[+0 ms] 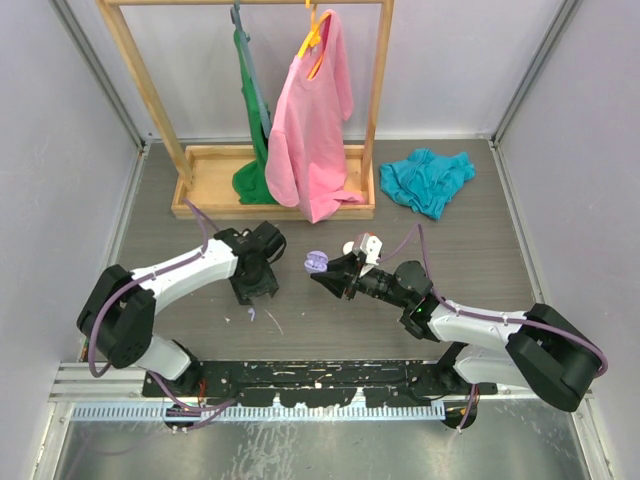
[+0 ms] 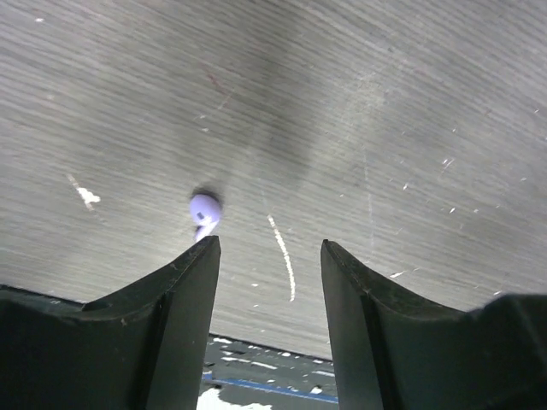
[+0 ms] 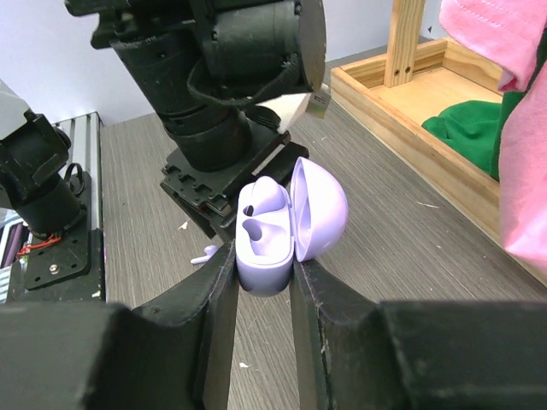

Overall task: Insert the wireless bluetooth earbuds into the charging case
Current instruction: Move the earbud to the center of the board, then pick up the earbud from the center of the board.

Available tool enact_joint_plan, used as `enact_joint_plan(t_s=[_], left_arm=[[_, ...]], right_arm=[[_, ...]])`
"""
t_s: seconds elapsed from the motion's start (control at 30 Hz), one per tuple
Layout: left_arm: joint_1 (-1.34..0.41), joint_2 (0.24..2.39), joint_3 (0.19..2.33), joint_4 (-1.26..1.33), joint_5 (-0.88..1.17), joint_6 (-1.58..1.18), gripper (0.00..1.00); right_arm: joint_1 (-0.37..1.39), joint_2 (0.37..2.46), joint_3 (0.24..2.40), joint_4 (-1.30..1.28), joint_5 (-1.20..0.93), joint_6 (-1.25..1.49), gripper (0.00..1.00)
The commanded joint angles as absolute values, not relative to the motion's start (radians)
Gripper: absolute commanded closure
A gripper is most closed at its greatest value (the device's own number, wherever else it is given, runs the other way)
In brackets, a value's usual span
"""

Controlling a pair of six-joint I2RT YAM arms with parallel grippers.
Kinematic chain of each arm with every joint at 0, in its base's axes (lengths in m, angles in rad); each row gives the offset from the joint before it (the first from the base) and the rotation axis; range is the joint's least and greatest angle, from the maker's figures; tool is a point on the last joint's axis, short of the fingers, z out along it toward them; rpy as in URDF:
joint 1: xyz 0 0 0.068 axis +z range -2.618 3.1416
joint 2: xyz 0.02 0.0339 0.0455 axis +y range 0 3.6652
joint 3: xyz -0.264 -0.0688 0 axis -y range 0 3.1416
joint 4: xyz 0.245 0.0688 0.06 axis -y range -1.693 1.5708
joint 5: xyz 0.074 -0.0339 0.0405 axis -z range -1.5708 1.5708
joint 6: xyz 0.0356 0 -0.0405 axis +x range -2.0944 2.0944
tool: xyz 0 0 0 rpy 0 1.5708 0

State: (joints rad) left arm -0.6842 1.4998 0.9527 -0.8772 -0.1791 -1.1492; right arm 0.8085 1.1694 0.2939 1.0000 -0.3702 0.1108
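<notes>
A lilac charging case [image 3: 267,243] with its lid swung open is clamped between my right gripper's [image 3: 261,260] fingers, raised over the table; from above the case [image 1: 316,263] shows at mid-table. One socket holds a lilac bud, the other looks empty. A loose lilac earbud [image 2: 203,209] lies on the table just past the tip of my left gripper's [image 2: 269,246] left finger, outside the gap. That gripper [image 1: 256,290] points down at the table, open with nothing between its fingers. The same earbud [image 3: 205,254] lies left of the case, in the open just on the near side of the left gripper.
A wooden clothes rack [image 1: 205,165] with a green garment [image 1: 252,110] and a pink shirt [image 1: 310,130] stands at the back. A teal cloth [image 1: 428,180] lies at the back right. A thin white sliver [image 2: 283,256] lies on the table ahead of the left fingers.
</notes>
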Motion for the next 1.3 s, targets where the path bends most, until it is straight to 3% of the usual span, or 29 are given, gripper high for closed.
enact_joint_plan(t_s=[0.0, 0.63, 1.27], left_arm=[[-0.677, 1.443, 0.992, -1.006, -0.231, -1.041, 0.47], [-0.646, 1.589, 0.960, -0.926, -0.178, -0.926, 0.64], [-0.598, 1.606, 0.863, -0.830, -0.122, -0.900, 0.70]], right_arm=[[0.807, 1.157, 0.298, 1.068, -0.353, 0.111, 0.99], [0.807, 1.172, 0.304, 1.062, -0.357, 0.108, 0.99], [0.808, 1.169, 0.305, 1.059, -0.364, 0.108, 0.99]])
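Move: A purple earbud lies on the table just left of and behind the open left hand, about 3 cm to its left, 3 cm back and 4 cm below. The purple charging case, held still by the right hand, is some 9 cm to the left hand's right, roughly 1 cm farther ahead and 14 cm higher. From the right hand the earbud lies about 12 cm to the left, 5 cm back and 18 cm below. Left and back by about 3 and 2 cm, with a slight rise first, the left hand swings over to the earbud, then sinks some 4 cm to bring its fingertips down around the earbud's head. On the way it turns some 10 degrees clockwise, its fingertips tipping back towards the base, while the fingers close to a narrow gap; a firm pinch can't be made out. ##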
